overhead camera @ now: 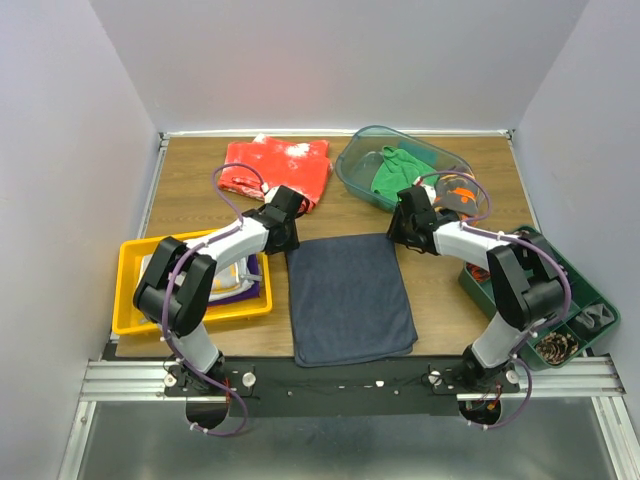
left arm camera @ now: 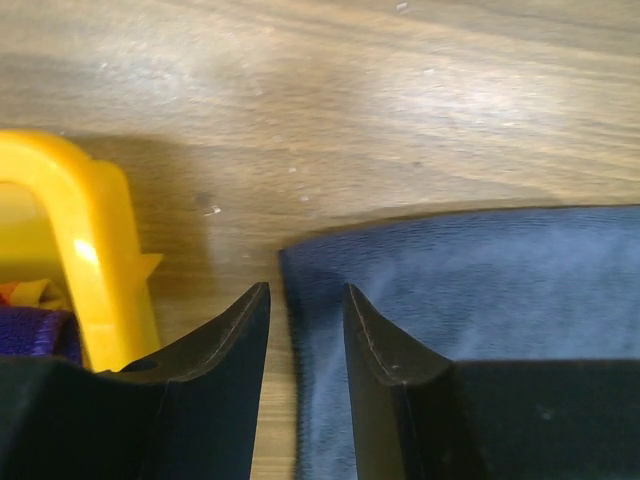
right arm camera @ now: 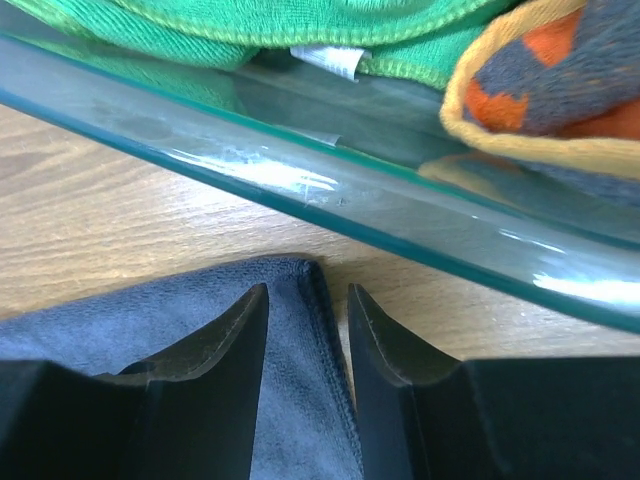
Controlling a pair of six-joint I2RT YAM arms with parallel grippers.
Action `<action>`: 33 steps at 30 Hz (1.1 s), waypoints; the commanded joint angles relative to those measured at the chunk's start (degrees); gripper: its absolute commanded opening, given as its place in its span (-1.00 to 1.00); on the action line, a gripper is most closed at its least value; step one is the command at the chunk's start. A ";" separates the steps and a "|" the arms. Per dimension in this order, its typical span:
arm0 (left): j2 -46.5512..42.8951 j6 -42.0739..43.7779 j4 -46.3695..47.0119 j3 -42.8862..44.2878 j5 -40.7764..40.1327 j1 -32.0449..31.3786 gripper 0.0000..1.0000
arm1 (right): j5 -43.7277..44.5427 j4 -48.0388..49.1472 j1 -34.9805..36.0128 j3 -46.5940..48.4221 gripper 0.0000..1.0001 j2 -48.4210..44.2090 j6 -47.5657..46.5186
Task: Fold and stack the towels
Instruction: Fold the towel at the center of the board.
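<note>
A dark navy towel (overhead camera: 350,295) lies flat in the middle of the table. My left gripper (overhead camera: 288,238) is low at its far left corner, open. The towel's left edge (left arm camera: 480,290) runs between its fingers (left arm camera: 306,290). My right gripper (overhead camera: 400,233) is at the far right corner, also open. It straddles the hemmed edge of the navy towel (right arm camera: 100,325), with one finger on each side (right arm camera: 307,290). A green towel (overhead camera: 395,170) (right arm camera: 250,20) and a grey-and-orange towel (overhead camera: 460,195) (right arm camera: 560,60) lie in the clear bin.
The clear teal bin (overhead camera: 350,170) (right arm camera: 400,200) stands just beyond the right gripper. A yellow tray (overhead camera: 135,290) (left arm camera: 90,250) at the left holds purple (left arm camera: 30,330) and white cloths. A red speckled cloth (overhead camera: 275,165) lies at the back. A green compartment tray (overhead camera: 590,290) sits at the right.
</note>
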 commanded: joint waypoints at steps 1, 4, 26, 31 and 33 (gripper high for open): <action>0.19 -1.22 1.76 -0.97 -0.76 1.32 -0.12 | -1.66 1.75 -0.24 0.18 -0.10 2.95 -1.57; 1.33 -1.31 2.37 -0.79 -0.76 1.50 -0.12 | -1.75 1.92 -0.24 0.18 -0.12 3.22 -1.74; 7.58 3.52 8.61 6.24 -4.27 1.94 -0.99 | 4.12 -2.03 -0.24 6.15 -0.99 3.94 -1.65; 3.54 6.42 9.67 8.96 -6.65 1.94 -1.00 | 7.38 -3.08 -0.24 6.50 -0.99 -1.34 -2.00; 1.70 7.21 9.67 9.49 -6.39 2.03 -1.00 | 8.53 -3.88 -0.24 6.86 -0.99 -3.01 -2.70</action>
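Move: The navy towel's far left corner lies about 2 cm ahead of the left hand, 1 cm to its left and 3 cm below; the yellow bin is centred some 18 cm left and 8 cm back, the red bundle roughly 16 cm ahead and 3 cm left. The far right corner is about 2 cm ahead of the right hand and 2 cm below, with the clear basket's middle 14 cm farther out and 2 cm right of that hand, and the orange-grey cloth about 9 cm ahead and 12 cm right. Each hand pinches its far corner of the towel between the fingertips: both sink first, the left by about 2.5 cm and the right a little less, and ease forward while the half-open fingers shut. Then both rise with the corners, the left going on forward towards the red bundle, about 6 cm in all, the right barely 2 cm forward. ##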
